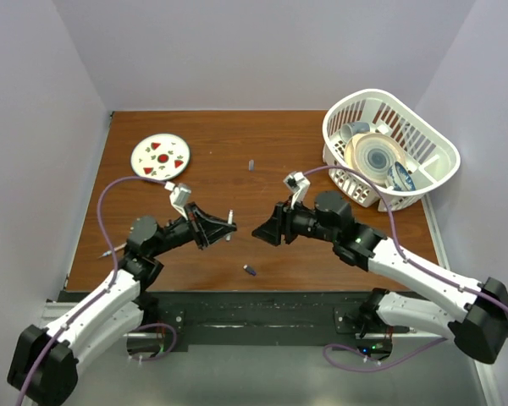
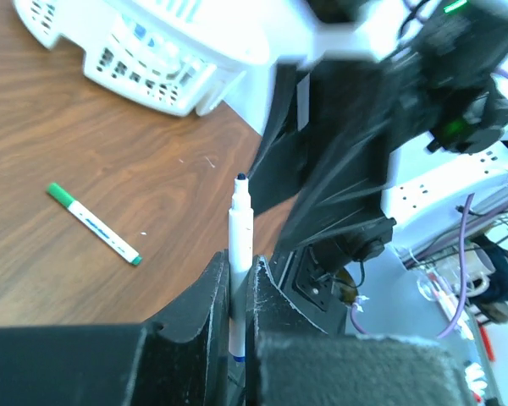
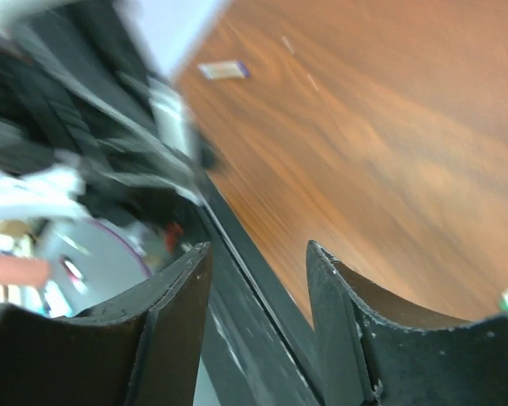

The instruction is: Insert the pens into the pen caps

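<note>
My left gripper [image 1: 222, 227] [image 2: 237, 264] is shut on a white-barrelled pen [image 2: 240, 228] [image 1: 229, 222]. The pen stands out past the fingertips, and its dark blue tip is bare. My right gripper [image 1: 259, 231] [image 3: 258, 254] faces it a short way to the right, open, with nothing between its fingers. A second pen [image 2: 93, 224] with a green cap on it lies flat on the wood beyond. A short dark cap [image 1: 251, 271] [image 3: 223, 69] lies near the table's front edge. Another small grey piece [image 1: 251, 164] lies at mid-table; I cannot tell what it is.
A white basket [image 1: 429, 139] [image 2: 144, 72] holding dishes stands at the back right. A round white plate [image 1: 160, 156] with red marks sits at the back left. A thin stick-like thing [image 1: 108, 251] lies at the table's left edge. Purple cables loop beside both arms.
</note>
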You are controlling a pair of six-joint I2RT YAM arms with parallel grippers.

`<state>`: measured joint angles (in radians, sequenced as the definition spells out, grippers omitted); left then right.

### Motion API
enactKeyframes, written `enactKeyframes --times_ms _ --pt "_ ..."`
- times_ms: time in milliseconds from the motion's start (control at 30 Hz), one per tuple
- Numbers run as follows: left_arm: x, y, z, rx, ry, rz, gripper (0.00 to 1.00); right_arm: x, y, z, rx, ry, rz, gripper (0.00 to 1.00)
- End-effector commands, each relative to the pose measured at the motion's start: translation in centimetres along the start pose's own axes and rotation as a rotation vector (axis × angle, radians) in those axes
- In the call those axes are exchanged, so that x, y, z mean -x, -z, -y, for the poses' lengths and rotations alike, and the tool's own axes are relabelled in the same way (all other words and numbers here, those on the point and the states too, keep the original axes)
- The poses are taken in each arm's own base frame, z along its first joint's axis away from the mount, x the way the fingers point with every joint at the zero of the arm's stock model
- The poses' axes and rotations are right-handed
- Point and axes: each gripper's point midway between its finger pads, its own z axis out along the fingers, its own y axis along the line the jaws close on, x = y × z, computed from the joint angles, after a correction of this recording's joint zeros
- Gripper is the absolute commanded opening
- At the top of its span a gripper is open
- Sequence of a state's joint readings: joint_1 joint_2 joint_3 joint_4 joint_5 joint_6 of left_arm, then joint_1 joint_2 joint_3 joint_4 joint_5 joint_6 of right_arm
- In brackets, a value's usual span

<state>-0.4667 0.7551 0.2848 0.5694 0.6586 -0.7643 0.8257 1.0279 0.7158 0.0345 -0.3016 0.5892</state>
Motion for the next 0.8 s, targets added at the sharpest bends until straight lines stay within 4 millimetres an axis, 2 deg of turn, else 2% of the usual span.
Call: enactKeyframes --times_ms 0,33,100,133,167,233,300,333,400,467,500,767 --pt "2.6 1.0 1.7 0.003 -0.108 0.037 0.0 -4.6 -0.6 3.5 -0.131 0.007 -0.176 0.5" --pt "2.7 1.5 2.0 0.015 -0.112 0.036 0.0 -5.9 -1.2 4.6 -0.171 0.007 -0.223 0.49" --pt "4.2 2.1 3.1 0.027 -0.169 0.074 0.0 -7.5 -2.1 4.5 -0.199 0.034 -0.282 0.49" --pt "3.8 2.4 2.6 0.069 -0.154 0.05 0.0 -8.6 -2.8 5.5 -0.252 0.056 -0.33 0.49" --pt "5.0 2.7 3.0 0.092 -0.178 0.078 0.0 -9.2 -3.2 5.6 -0.266 0.072 -0.353 0.49" --pt "5.2 3.5 3.3 0.126 -0.214 0.078 0.0 -11.1 -3.9 5.3 -0.274 0.107 -0.413 0.49" --pt "6.9 4.3 4.2 0.149 -0.273 0.135 0.0 -12.4 -5.0 5.7 -0.3 0.142 -0.455 0.49" --pt "6.3 4.8 3.8 0.181 -0.256 0.115 0.0 -12.8 -5.1 6.0 -0.318 0.162 -0.472 0.49" --pt "7.2 5.5 4.4 0.198 -0.28 0.153 0.0 -13.4 -5.9 6.4 -0.355 0.202 -0.49 0.49" --pt "7.4 5.9 4.5 0.213 -0.282 0.165 0.0 -13.6 -6.4 6.2 -0.355 0.227 -0.509 0.49" --pt "7.4 6.1 4.7 0.211 -0.287 0.168 0.0 -14.0 -6.6 6.8 -0.384 0.248 -0.514 0.49" --pt "7.0 6.2 4.9 0.21 -0.266 0.147 0.0 -15.1 -7.9 8.4 -0.469 0.334 -0.538 0.48"
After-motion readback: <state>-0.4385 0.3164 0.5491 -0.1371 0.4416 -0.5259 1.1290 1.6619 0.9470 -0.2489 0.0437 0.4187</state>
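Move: The blue cap on the table lies almost underneath the empty right hand, about 21 cm down, 4 cm to its left and 2 cm back. The capped green pen also lies on the table, roughly 12 cm ahead and 5 cm to the right of that hand; the uncapped blue pen stands in the left fingers, level with it and some 7 cm to its left. From the left hand the cap is about 21 cm below, 3 cm to the right and 2 cm back. The right hand drops fast, some 19 cm, towards the blue cap, easing about 4 cm left and 3 cm back, while its wrist tips the fingers from pointing left to mostly down; they stay half open and arrive straddling the spot just above the cap. Meanwhile the left hand, still pinching the upright blue pen, clears away upward and to its left by about 6 cm, drawing slightly back, turning some 15 degrees counter-clockwise and sinking a little at the end. ##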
